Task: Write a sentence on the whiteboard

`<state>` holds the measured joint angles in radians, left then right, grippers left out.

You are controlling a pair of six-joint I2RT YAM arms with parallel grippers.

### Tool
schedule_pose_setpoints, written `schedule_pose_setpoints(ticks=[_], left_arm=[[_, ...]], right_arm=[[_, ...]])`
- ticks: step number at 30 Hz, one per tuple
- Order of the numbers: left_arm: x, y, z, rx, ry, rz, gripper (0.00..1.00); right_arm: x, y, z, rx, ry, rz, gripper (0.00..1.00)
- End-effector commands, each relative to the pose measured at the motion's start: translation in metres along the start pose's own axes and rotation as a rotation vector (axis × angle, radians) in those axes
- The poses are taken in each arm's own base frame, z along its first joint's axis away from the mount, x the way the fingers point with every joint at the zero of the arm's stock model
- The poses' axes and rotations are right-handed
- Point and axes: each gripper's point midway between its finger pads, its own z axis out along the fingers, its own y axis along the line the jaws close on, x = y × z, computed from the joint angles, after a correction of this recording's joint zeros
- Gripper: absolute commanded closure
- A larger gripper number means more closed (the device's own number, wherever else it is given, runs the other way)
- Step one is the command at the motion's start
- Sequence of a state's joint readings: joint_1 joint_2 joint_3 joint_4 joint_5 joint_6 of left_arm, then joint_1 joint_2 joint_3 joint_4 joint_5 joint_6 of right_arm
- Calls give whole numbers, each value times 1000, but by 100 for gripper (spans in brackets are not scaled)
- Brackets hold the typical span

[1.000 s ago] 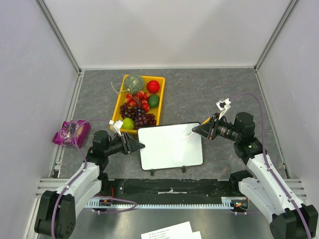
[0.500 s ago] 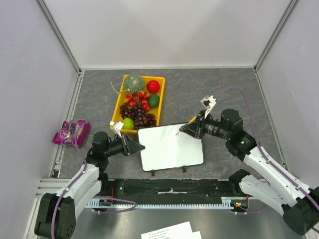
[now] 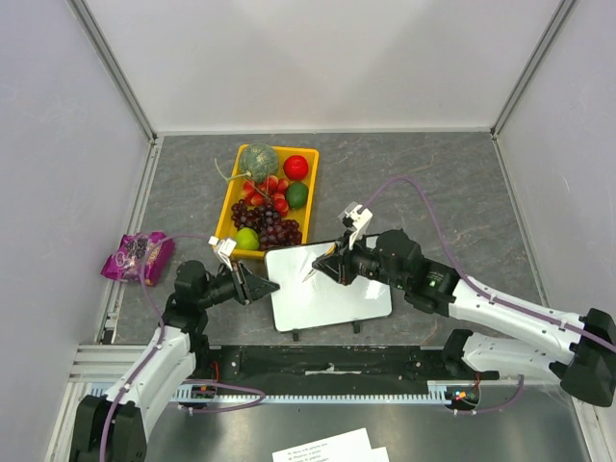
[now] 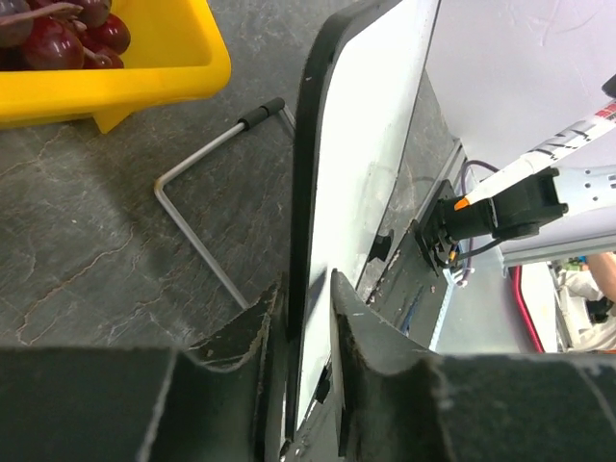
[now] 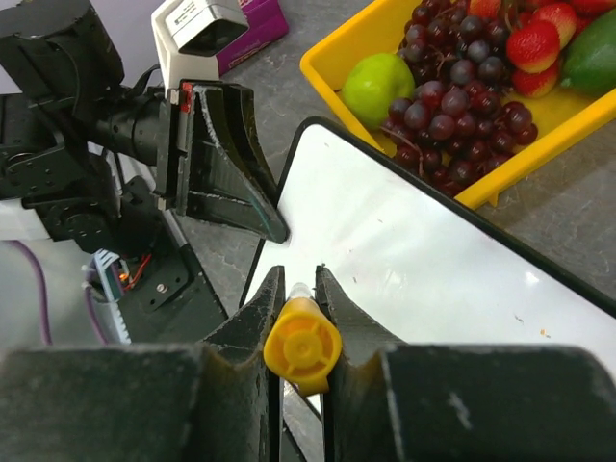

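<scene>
The whiteboard [image 3: 348, 295] lies in front of the yellow tray, and its face is plain white. The sentence is out of view on it. My left gripper [image 3: 273, 285] is shut on the board's left edge. In the left wrist view the jaws [image 4: 306, 284] stand on either side of the dark frame of the whiteboard [image 4: 385, 125]. My right gripper [image 3: 329, 268] is shut on a marker [image 3: 314, 274], whose tip is over the board's upper left corner. The right wrist view shows the marker's yellow end [image 5: 302, 348] between the fingers [image 5: 258, 313], above the whiteboard [image 5: 423, 255].
A yellow tray [image 3: 232, 207] with grapes, strawberries, a lime and other fruit stands just behind the board. A purple packet [image 3: 138, 256] lies at the left wall. Printed paper sheets [image 3: 327, 448] lie at the bottom edge. The board's wire stand [image 4: 197, 226] rests on the table.
My right arm has swung left across the board with the marker, from its right edge to its upper left corner. The left gripper has closed tighter on the board's left edge.
</scene>
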<state>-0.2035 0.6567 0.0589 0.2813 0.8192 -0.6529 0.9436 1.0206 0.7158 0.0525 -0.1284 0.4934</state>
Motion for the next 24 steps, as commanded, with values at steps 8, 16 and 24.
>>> schedule_pose_setpoints(ticks=[8, 16, 24], left_arm=[[-2, 2, -2, -8, -25, 72, 40], [-17, 5, 4, -26, -42, 114, 37], [-13, 2, 7, 13, -10, 111, 42]], right_arm=[[-52, 8, 24, 103, -137, -137, 100], [-62, 29, 37, 8, -144, -117, 100], [-65, 26, 36, 21, -166, -117, 100]])
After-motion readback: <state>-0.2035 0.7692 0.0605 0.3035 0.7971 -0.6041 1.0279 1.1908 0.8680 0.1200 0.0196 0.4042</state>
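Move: The whiteboard's left edge runs right between the left fingertips, its middle some 14 cm to their right. From the right hand, holding the marker, the board's far left corner is about 11 cm left, 5 cm ahead and 7 cm below; the board's middle is 2 cm right and 10 cm below. The green apple sits roughly 18 cm left, 12 cm ahead of that hand and 17 cm below. Open the left gripper off the whiteboard's left edge and keep the edge between the spread fingers, rising barely, then sinking about 2 cm below the start. Meanwhile carry the marker, still pinched in the right hand, about 4 cm left with some 2 cm forward and 2.5 cm up, towards the board's far left corner, tip clear of its face, fingers tilting up slightly. ##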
